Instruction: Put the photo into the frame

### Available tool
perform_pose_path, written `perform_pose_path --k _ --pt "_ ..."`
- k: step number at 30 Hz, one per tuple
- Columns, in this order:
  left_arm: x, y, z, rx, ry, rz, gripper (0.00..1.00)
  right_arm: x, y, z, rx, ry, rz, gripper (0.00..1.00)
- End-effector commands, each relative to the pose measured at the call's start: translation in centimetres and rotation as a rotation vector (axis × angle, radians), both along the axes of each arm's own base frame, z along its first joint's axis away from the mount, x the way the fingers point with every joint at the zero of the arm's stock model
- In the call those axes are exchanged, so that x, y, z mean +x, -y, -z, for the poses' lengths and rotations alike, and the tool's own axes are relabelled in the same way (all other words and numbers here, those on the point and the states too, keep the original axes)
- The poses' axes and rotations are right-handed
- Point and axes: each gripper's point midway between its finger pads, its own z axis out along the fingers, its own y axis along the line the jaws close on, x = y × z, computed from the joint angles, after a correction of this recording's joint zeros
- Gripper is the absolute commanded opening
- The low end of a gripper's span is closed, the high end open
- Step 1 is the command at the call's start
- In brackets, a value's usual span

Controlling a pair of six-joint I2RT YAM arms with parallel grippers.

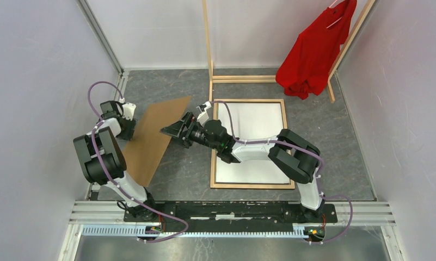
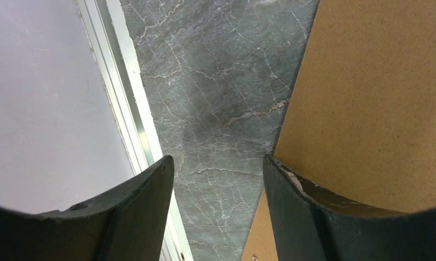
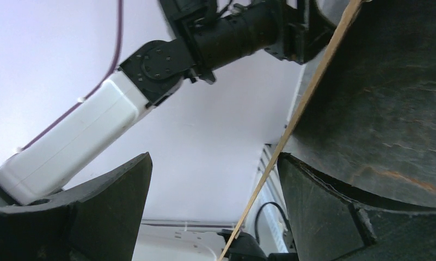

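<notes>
The frame (image 1: 213,163) lies flat on the table, light wood side up. A white sheet, the photo (image 1: 256,130) with its plain back up, lies inside it. Left of the frame, a brown backing board (image 1: 155,138) stands tilted off the table between my two grippers. My right gripper (image 1: 173,130) is open and straddles the board's right edge; that thin edge (image 3: 292,122) runs close along the right finger (image 3: 324,212). My left gripper (image 1: 133,128) is open at the board's left edge. The board (image 2: 368,98) passes behind its right finger (image 2: 292,217), and grey table shows in the gap (image 2: 218,163).
A wooden clothes rack (image 1: 209,49) with a red shirt (image 1: 313,51) stands at the back right. Pale walls close in on both sides, with an aluminium rail (image 2: 131,109) just left of my left gripper. My left arm (image 3: 96,128) shows in the right wrist view.
</notes>
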Motion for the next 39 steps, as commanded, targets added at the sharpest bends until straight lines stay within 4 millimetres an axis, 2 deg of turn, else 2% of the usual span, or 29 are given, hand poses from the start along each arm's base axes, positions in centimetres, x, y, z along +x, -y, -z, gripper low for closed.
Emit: perform_pose_path --k 1,6,13,16,19,21,22,24,30,34,36,39 --pt "-8.3 6.6 5.8 -0.272 -0.328 0.025 0.71 -0.1 1.0 -2.1 -0.034 0.034 0.024 0.91" --pt "-7.7 6.7 5.1 -0.284 -0.313 0.025 0.71 0.8 2.0 1.4 -0.197 -0.02 0.084 0.77" --pt "-7.7 7.2 4.4 -0.312 -0.309 0.035 0.71 2.8 1.1 3.3 -0.271 -0.022 0.126 0.6" --pt "-7.8 7.3 4.5 -0.316 -0.312 0.037 0.71 3.7 0.9 3.5 -0.28 -0.022 0.146 0.46" --pt "-7.6 7.4 4.0 -0.323 -0.307 0.04 0.71 4.6 1.6 3.1 -0.298 -0.001 0.177 0.23" --pt "-7.2 7.5 3.3 -0.328 -0.297 0.042 0.78 5.0 2.3 2.3 -0.331 0.038 0.196 0.05" --pt "-6.9 7.4 2.7 -0.33 -0.287 0.04 0.83 5.3 2.9 2.1 -0.362 0.06 0.205 0.0" --pt "-6.2 7.3 1.4 -0.339 -0.26 0.037 0.98 5.6 4.1 1.1 -0.397 0.104 0.227 0.0" --pt "-3.9 8.1 -4.2 -0.402 -0.16 0.058 1.0 5.3 7.9 -4.6 -0.465 0.307 0.275 0.0" --pt "-3.1 9.1 -8.1 -0.448 -0.106 0.088 1.0 5.6 10.2 -8.3 -0.537 0.407 0.33 0.0" --pt "-2.7 9.8 -10.7 -0.473 -0.062 0.111 1.0 6.1 11.5 -9.9 -0.572 0.428 0.384 0.0" --pt "-1.9 11.4 -16.1 -0.502 0.058 0.178 1.0 7.0 13.6 -11.2 -0.625 0.415 0.477 0.0"
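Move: The right hand, open with its fingers pointing left, has the brown board's raised right edge about 2 cm below its hand point, by the lower finger; the board's middle is some 8 cm left, 4 cm back and 10 cm below. The frame's middle lies about 30 cm right, 5 cm back, and the rack foot 15 cm right, 17 cm ahead, both about 20 cm down. From the left hand, the board's middle is roughly 9 cm right, 4 cm back, 8 cm up. Down about 8 cm, drifting forward and right, the right hand shuts on the board's raised right edge, then lifts it some 13 cm while swinging 7 cm right and tipping its fingers downward. The left hand eases right with its inner finger at the board's left edge, opens fully, draws slightly back, then rises 8 cm while moving further right. ##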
